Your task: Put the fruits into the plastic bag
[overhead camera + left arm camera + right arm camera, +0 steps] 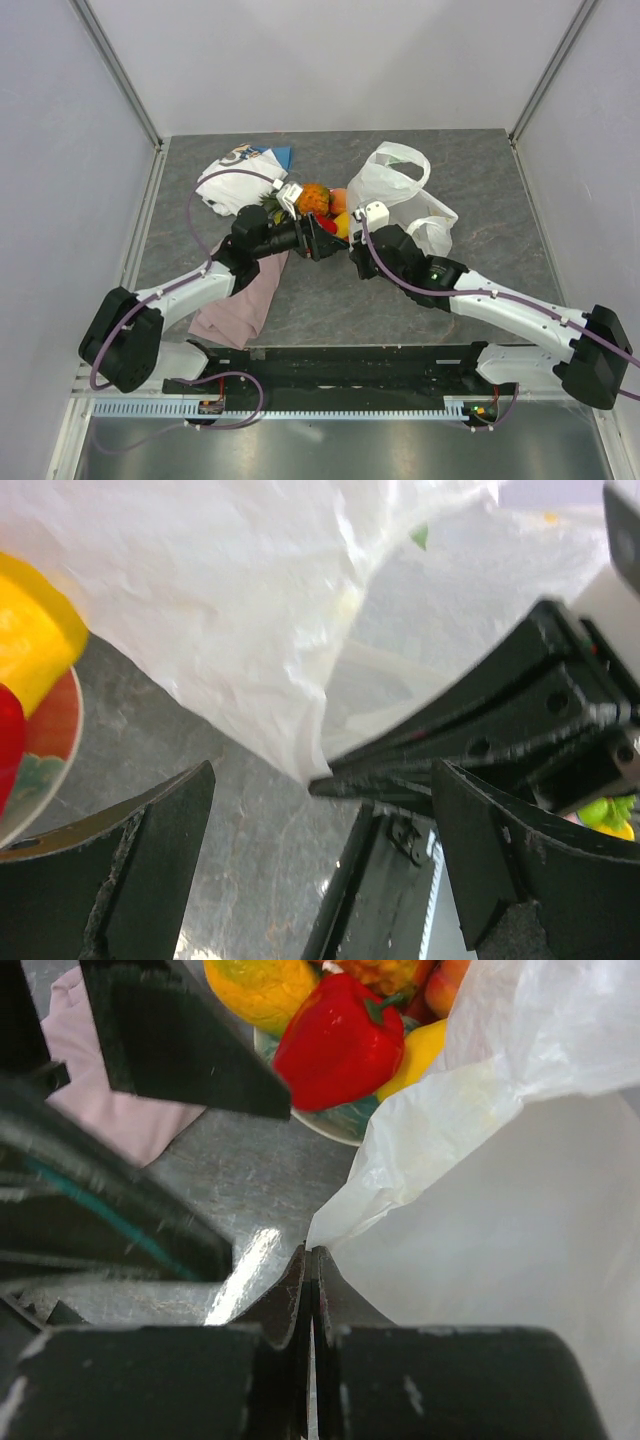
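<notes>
The fruits sit piled on a red-and-teal plate (338, 1120): a pineapple (313, 198), a peach-orange round fruit (338, 197), a red pepper-shaped piece (340, 1040) and two mangoes (262, 988) (425, 1050). The plastic bag (400, 190) lies just right of the plate, thin and translucent white. My right gripper (312, 1255) is shut on the bag's near edge (312, 770), lifting a corner off the table. My left gripper (325, 810) stands open right in front of that pinched corner, one finger on each side and nothing between them. It is higher than the plate (330, 238).
A pink cloth (240, 300) lies under the left forearm, and a white folded cloth (235, 175) sits at the back left. The two grippers are almost touching (354, 247). Grey walls close in the table on three sides.
</notes>
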Action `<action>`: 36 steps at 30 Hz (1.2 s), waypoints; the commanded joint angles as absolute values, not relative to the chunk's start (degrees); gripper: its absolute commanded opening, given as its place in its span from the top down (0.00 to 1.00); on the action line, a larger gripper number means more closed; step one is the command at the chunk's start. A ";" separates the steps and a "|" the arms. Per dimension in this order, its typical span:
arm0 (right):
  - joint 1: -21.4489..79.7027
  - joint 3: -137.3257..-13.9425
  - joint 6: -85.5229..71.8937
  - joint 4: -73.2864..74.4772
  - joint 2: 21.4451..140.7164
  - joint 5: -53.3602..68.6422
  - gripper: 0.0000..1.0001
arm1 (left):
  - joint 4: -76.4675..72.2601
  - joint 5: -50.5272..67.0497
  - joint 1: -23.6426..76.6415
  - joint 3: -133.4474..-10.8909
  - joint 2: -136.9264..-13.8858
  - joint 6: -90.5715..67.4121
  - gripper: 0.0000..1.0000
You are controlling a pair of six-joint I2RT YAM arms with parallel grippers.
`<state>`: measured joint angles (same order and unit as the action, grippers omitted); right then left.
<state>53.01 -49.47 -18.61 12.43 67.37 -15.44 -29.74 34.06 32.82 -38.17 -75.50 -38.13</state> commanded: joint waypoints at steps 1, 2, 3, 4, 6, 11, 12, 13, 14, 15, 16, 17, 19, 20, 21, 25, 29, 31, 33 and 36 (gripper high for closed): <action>53.09 -47.82 -20.04 8.00 65.13 -12.05 1.00 | -37.78 29.45 33.13 -39.81 -77.25 -41.48 0.05; 53.09 -47.46 -20.04 7.65 64.87 -11.52 1.00 | -37.97 29.01 33.40 -40.08 -77.78 -41.66 0.05; 53.17 -46.85 -20.30 7.30 64.69 -11.25 1.00 | -37.88 28.13 33.57 -40.95 -78.04 -41.66 0.05; 53.17 -46.58 -20.48 6.60 64.60 -10.64 1.00 | -37.88 27.78 33.75 -41.30 -79.18 -41.49 0.05; 53.17 -46.23 -20.65 6.33 64.25 -10.46 1.00 | -37.53 27.25 34.28 -42.71 -80.41 -40.61 0.05; 53.17 -46.23 -20.74 6.33 63.81 -10.11 1.00 | -34.80 26.89 36.30 -45.52 -84.63 -38.23 0.05; 53.17 -46.14 -20.66 6.33 63.90 -10.11 1.00 | -34.98 27.85 36.47 -46.14 -85.16 -38.67 0.05; 53.09 -46.14 -20.65 6.24 63.98 -10.19 1.00 | -35.07 28.30 36.56 -46.58 -85.78 -38.85 0.05; 53.17 -46.06 -20.83 6.15 63.90 -10.11 1.00 | -35.16 28.82 36.82 -46.84 -86.74 -38.93 0.07; 53.09 -45.97 -20.92 6.15 63.98 -10.11 1.00 | -35.33 30.13 36.91 -47.37 -87.18 -39.37 0.07; 53.17 -45.88 -21.00 6.24 63.90 -10.11 1.00 | -35.51 30.58 37.00 -47.63 -87.54 -39.46 0.08; 53.17 -45.88 -20.92 6.24 63.98 -10.28 1.00 | -35.68 30.85 37.35 -47.81 -88.24 -39.46 0.12; 53.17 -45.79 -21.01 6.06 64.07 -10.20 1.00 | -35.95 31.55 37.62 -48.08 -88.77 -39.64 0.18; 53.17 -45.79 -21.09 6.06 64.16 -10.20 1.00 | -36.30 31.81 37.62 -48.16 -89.12 -39.90 0.31; 53.17 -45.88 -21.09 6.06 64.07 -10.20 1.00 | -36.91 31.90 37.62 -47.99 -89.64 -40.25 0.38; 53.09 -46.49 -21.53 7.20 63.99 -10.02 0.95 | -38.23 31.03 37.53 -47.46 -90.53 -41.57 0.76; 53.17 -51.13 -20.92 11.85 62.67 -8.79 0.51 | -38.50 29.97 36.83 -46.67 -91.14 -43.07 0.98; 53.17 -53.60 -20.22 16.16 61.35 -7.04 0.32 | -38.93 29.88 35.60 -46.06 -91.06 -43.68 0.98; 53.17 -57.21 -19.69 19.42 59.51 -4.84 0.28 | -39.72 29.88 34.46 -44.48 -90.88 -44.82 0.99; 53.17 -60.81 -19.86 20.74 56.79 -0.10 0.24 | -40.08 30.58 32.26 -43.42 -90.79 -45.61 0.98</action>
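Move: The plastic bag's edge, still pinched in the right fingers, lies about 5 cm right of the open left hand, 3 cm ahead and 2 cm lower. From the left hand the red pepper is some 14 cm ahead, 2 cm left and 13 cm below; the yellow mango is roughly 15 cm ahead, 3 cm right and equally low. For the right hand, the bag edge is right at its fingertips. Left hand reaches right, forward and down about 5 cm, pinching the bag's edge; right hand opens, rising 5. ##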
